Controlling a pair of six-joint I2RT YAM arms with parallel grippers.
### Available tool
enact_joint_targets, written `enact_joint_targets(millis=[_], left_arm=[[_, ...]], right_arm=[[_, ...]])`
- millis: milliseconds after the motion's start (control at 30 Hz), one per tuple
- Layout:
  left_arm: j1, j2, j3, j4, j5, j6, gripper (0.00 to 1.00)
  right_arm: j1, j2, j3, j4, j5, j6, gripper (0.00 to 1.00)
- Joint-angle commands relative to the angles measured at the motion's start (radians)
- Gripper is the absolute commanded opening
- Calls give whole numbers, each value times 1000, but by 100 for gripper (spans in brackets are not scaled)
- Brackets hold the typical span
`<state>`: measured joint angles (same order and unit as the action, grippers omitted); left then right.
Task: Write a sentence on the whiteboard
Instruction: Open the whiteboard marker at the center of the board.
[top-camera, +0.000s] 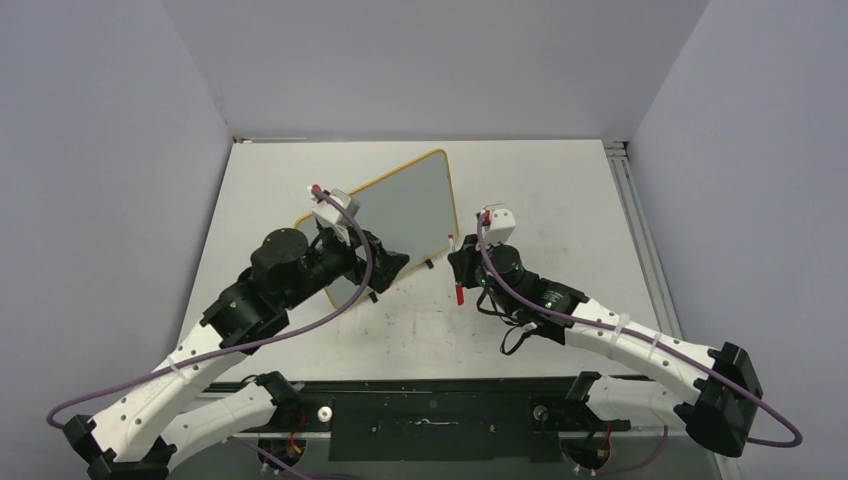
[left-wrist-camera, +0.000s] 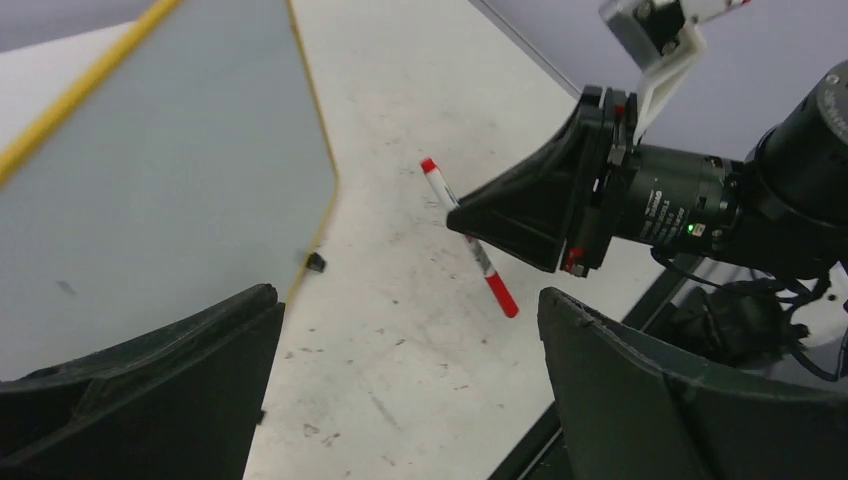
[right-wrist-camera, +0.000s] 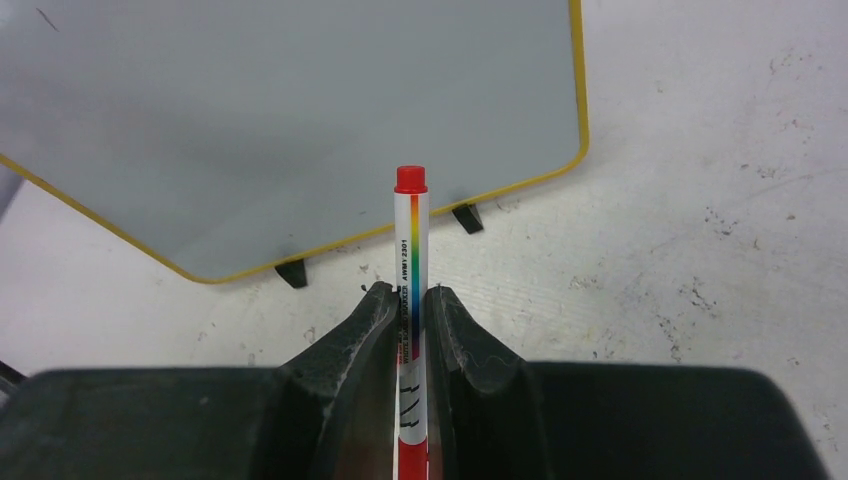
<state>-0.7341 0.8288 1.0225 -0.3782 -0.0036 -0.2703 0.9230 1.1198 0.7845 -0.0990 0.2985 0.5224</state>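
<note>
The whiteboard (top-camera: 410, 205) stands tilted on its black feet (right-wrist-camera: 291, 272) mid-table, grey with a thin yellow frame. Its face (right-wrist-camera: 300, 100) is blank, and no sentence is in view. My right gripper (right-wrist-camera: 407, 295) is shut on a white marker (right-wrist-camera: 411, 240) with a rainbow stripe. The marker's small red end points at the board's lower edge, reaching a little past it in the right wrist view. Its longer red end (top-camera: 459, 292) sticks out behind the fingers. My left gripper (left-wrist-camera: 405, 300) is open and empty above the middle of the board's near edge (left-wrist-camera: 310, 225), facing the right gripper (left-wrist-camera: 470, 215).
The white table (top-camera: 560, 200) is scuffed with small dark marks. Grey walls close it in at the left, back and right. A metal rail (top-camera: 640, 240) runs along the right edge, and a black bar (top-camera: 430, 385) lies along the near edge between the arm bases.
</note>
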Motion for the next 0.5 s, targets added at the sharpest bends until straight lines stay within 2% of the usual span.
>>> enact_joint_targets(millis=[0,267,367,467], left_arm=[[-82,18,-88,260,38,-136,100],[-143,58,-306,618,128,-402,100],[-170,103,-325,664,99,-432,100],[-177,142,-328,675,82,-437,91]], right_arm=[[-9,-96,0,127,5,53,5],[-9,-169,-46,286,-10,91,5],[-4,-174,-60,335,-34,98,5],[0,-179,-62,365,-52,108,5]])
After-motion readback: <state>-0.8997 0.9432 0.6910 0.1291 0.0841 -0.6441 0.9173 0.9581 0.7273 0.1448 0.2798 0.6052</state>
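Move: The marker's long red cap lies some 13 cm to the left hand's right, 2 cm back and roughly 18 cm below. The right fingertips pinching the marker are about 12 cm right, 2 cm ahead and 14 cm below; the board's middle is some 20 cm ahead, 4 cm left and 29 cm below. From the right hand, the cap hangs about 4 cm back, 1 cm right and 4 cm below. Left hand, open, swings right 9 cm and down 7 towards the cap; right lifts the held marker 9 cm. ##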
